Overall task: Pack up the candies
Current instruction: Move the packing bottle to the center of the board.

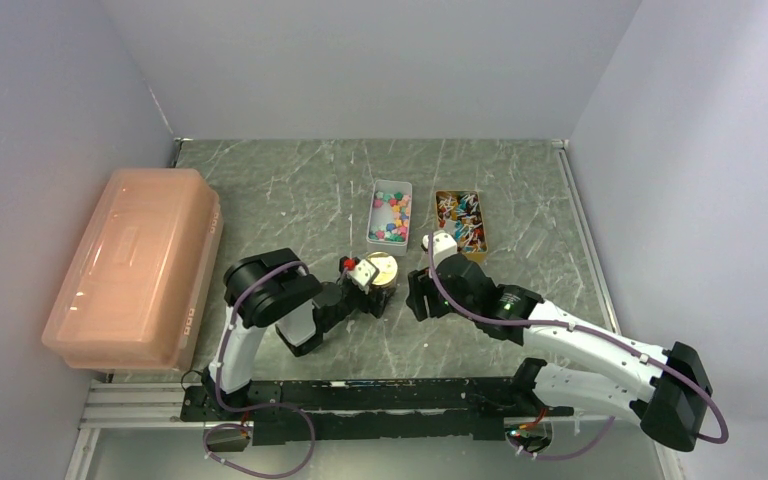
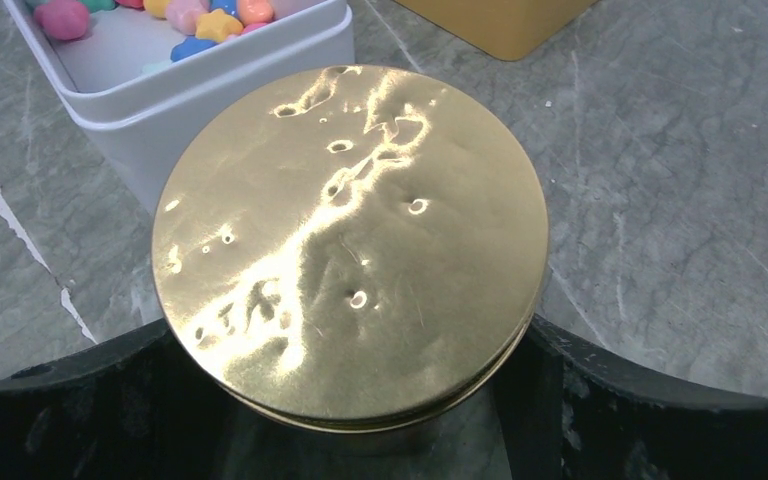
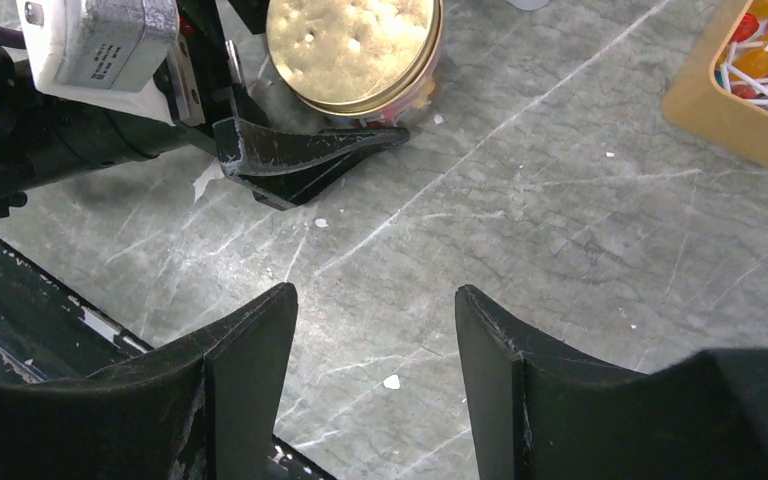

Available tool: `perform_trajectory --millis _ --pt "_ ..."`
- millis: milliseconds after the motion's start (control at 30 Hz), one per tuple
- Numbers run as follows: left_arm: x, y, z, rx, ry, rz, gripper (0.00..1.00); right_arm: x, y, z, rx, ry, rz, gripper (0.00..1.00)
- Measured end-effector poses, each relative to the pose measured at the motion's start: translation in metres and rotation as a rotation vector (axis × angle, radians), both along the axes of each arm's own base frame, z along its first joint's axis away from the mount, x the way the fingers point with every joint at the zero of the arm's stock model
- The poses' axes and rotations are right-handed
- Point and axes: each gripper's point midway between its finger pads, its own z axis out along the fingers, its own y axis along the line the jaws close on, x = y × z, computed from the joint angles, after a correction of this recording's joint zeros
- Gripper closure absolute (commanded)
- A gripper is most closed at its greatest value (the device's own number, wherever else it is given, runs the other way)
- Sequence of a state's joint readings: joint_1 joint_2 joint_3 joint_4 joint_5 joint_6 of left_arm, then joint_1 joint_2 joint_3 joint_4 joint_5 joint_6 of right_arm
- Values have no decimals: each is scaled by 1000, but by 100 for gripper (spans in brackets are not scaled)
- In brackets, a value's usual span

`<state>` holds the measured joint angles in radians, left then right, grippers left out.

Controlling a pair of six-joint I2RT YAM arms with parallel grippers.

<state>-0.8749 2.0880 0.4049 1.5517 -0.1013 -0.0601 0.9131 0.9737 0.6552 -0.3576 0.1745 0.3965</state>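
Note:
The candies [image 1: 390, 215], small and brightly mixed in colour, lie in a white tray [image 1: 372, 232]; some show at the top of the left wrist view [image 2: 200, 15]. A clear jar with a gold lid [image 2: 350, 235] stands just in front of that tray [image 1: 381, 268], and candies show through its glass [image 3: 422, 95]. My left gripper [image 2: 355, 335] is closed on the jar, its fingers [image 2: 660, 400] against both sides. My right gripper [image 3: 375, 295] hovers open to the jar's right [image 1: 418, 290], with only bare table between its fingers.
A brown tray of lollipops [image 1: 460, 220] sits right of the white tray. A large peach lidded bin [image 1: 135, 265] fills the left side. Walls enclose the grey marble table [image 1: 290, 190] on three sides.

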Motion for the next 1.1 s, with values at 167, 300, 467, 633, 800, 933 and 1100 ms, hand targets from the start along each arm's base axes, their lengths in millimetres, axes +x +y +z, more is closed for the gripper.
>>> perform_trajectory --millis 167,300,467,633,800,933,1100 --pt "-9 -3 -1 7 5 -54 41 -1 -3 -3 -13 9 -7 38" --pt "-22 -8 -2 11 10 -136 46 -4 -6 -5 -26 19 -7 39" --pt "-40 -19 -2 10 13 -261 53 -6 -9 4 -5 3 -3 39" --pt "-55 -30 -2 1 18 -371 53 -6 -9 5 0 -1 -4 41" --pt "-62 -34 -2 -6 20 -417 54 -2 -9 -11 -51 42 -13 43" --pt "-65 -36 0 -9 20 -440 54 7 -1 -13 -74 69 -12 50" --pt "-66 -36 0 -10 20 -446 55 21 10 -4 -60 59 -15 62"
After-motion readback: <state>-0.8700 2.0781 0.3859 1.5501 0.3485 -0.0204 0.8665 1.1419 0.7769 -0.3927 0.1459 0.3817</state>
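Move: The left hand already holds the packing bottle; its open spot on the board lies about 7 cm back, 4 cm right. From that hand the white candy tray is some 15 cm ahead, 2 cm right, the lollipop box 13 cm ahead, 20 cm right. From the right hand, the bottle is roughly 7 cm ahead, 9 cm left and 5 cm lower; the tray 22 cm ahead, 7 cm left; the box 20 cm ahead, 11 cm right. Left moves the held bottle 7 cm back and right, turning 25 degrees clockwise; right edges forward, narrowing its fingers. ##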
